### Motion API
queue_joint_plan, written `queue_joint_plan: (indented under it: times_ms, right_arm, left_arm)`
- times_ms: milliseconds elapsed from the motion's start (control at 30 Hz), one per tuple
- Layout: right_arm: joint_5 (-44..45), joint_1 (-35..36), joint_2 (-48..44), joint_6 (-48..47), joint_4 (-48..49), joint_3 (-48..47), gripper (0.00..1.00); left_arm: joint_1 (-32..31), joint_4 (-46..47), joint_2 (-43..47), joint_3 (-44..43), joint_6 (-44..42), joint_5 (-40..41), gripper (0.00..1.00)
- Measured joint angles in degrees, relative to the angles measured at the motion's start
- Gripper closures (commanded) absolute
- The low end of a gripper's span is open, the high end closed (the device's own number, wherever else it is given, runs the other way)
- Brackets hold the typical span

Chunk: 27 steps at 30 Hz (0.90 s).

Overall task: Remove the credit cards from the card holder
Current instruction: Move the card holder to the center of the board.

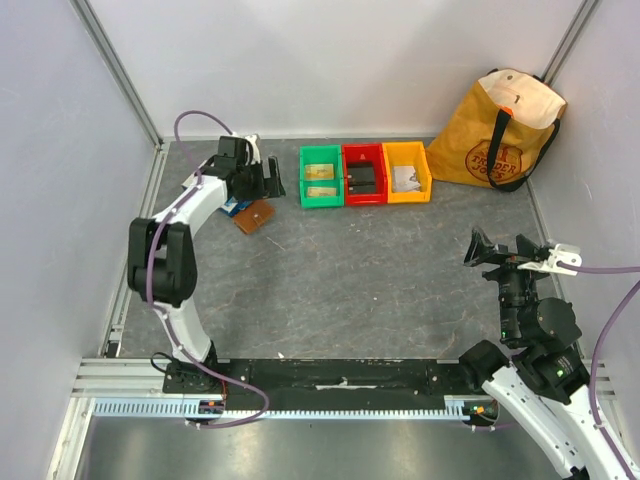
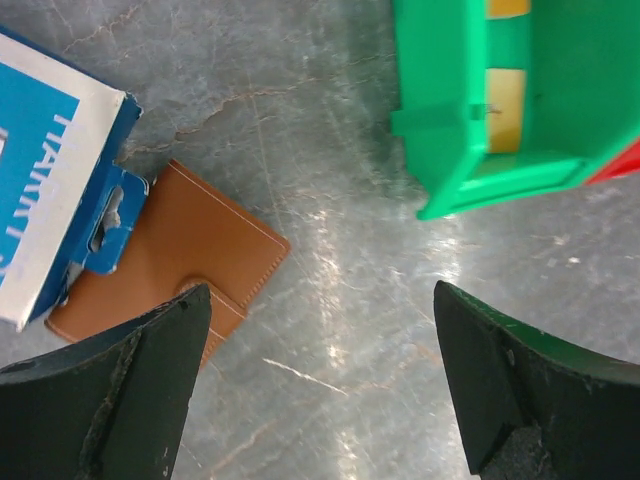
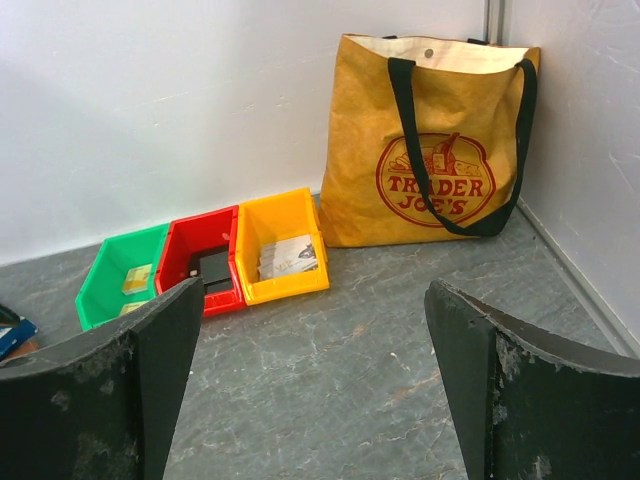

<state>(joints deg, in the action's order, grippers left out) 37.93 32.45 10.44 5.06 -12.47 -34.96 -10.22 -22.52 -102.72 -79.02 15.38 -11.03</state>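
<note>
The card holder [image 1: 255, 216] [image 2: 190, 250] is a brown leather wallet lying flat and closed on the table, one corner tucked under a blue-and-white box [image 2: 50, 160]. Two tan-gold credit cards [image 1: 321, 172] [image 2: 505, 108] [image 3: 137, 278] lie in the green bin [image 1: 305, 180] [image 2: 440, 120]. My left gripper [image 1: 272, 188] [image 2: 320, 400] hovers open over bare table between the card holder and the green bin, holding nothing. Its left finger [image 2: 120, 390] overlaps the holder's near corner in the left wrist view. My right gripper [image 1: 480, 250] [image 3: 310, 380] is open and empty at the right, far from both.
A red bin [image 1: 345, 175] [image 3: 178, 250] with a dark item and a yellow bin [image 1: 425, 175] [image 3: 285, 215] with a pale card stand beside the green one. A Trader Joe's bag [image 1: 497, 130] [image 3: 430, 150] leans in the back right corner. Walls enclose the table.
</note>
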Motion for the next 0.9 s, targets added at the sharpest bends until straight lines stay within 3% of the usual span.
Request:
queue_joint_plan:
  times_ms: [200, 467, 700, 900]
  right_arm:
    - [-0.7, 0.0, 0.0, 0.0, 0.0, 0.0, 0.02]
    - [-0.9, 0.0, -0.2, 0.0, 0.0, 0.0, 0.02]
    - [-1.1, 0.0, -0.3, 0.0, 0.0, 0.0, 0.02]
    - [-1.2, 0.0, -0.8, 0.0, 0.0, 0.0, 0.02]
  left_arm:
    - [0.0, -3.0, -10.2, -4.7, -4.6, 2.0, 0.01]
    - [0.0, -5.8, -12.7, -5.5, -7.3, 3.6, 0.02]
    - [-1.8, -4.1, -2.2, 8.3, -3.9, 2.9, 0.03]
    - [-7.7, -5.1, 10.4, 21.5, 2.2, -0.2, 0.03]
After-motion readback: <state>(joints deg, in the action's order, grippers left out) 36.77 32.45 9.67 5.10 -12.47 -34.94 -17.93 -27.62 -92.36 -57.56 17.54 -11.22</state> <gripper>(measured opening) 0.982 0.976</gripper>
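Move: Below the left hand's open fingers, about 8 cm down, the brown card holder lies level with the hand and some 4 cm to its left. The blue box, its flap overlapping the holder, is centred roughly 6 cm ahead and 12 cm left of the hand; the green tray stands about 9 cm ahead and 11 cm right. From the idle right hand, the holder is some 24 cm ahead, 51 cm left and 28 cm below. Dropping about 8 cm with its fingers still wide open, the left hand comes down onto the card holder, the left fingertip landing on its top, and halts there briefly. Then it drags the holder flat along the board, some 14 cm back towards the base and about 4 cm to the right, away from the blue box and green tray, while the fingers tip a little more downwards. ##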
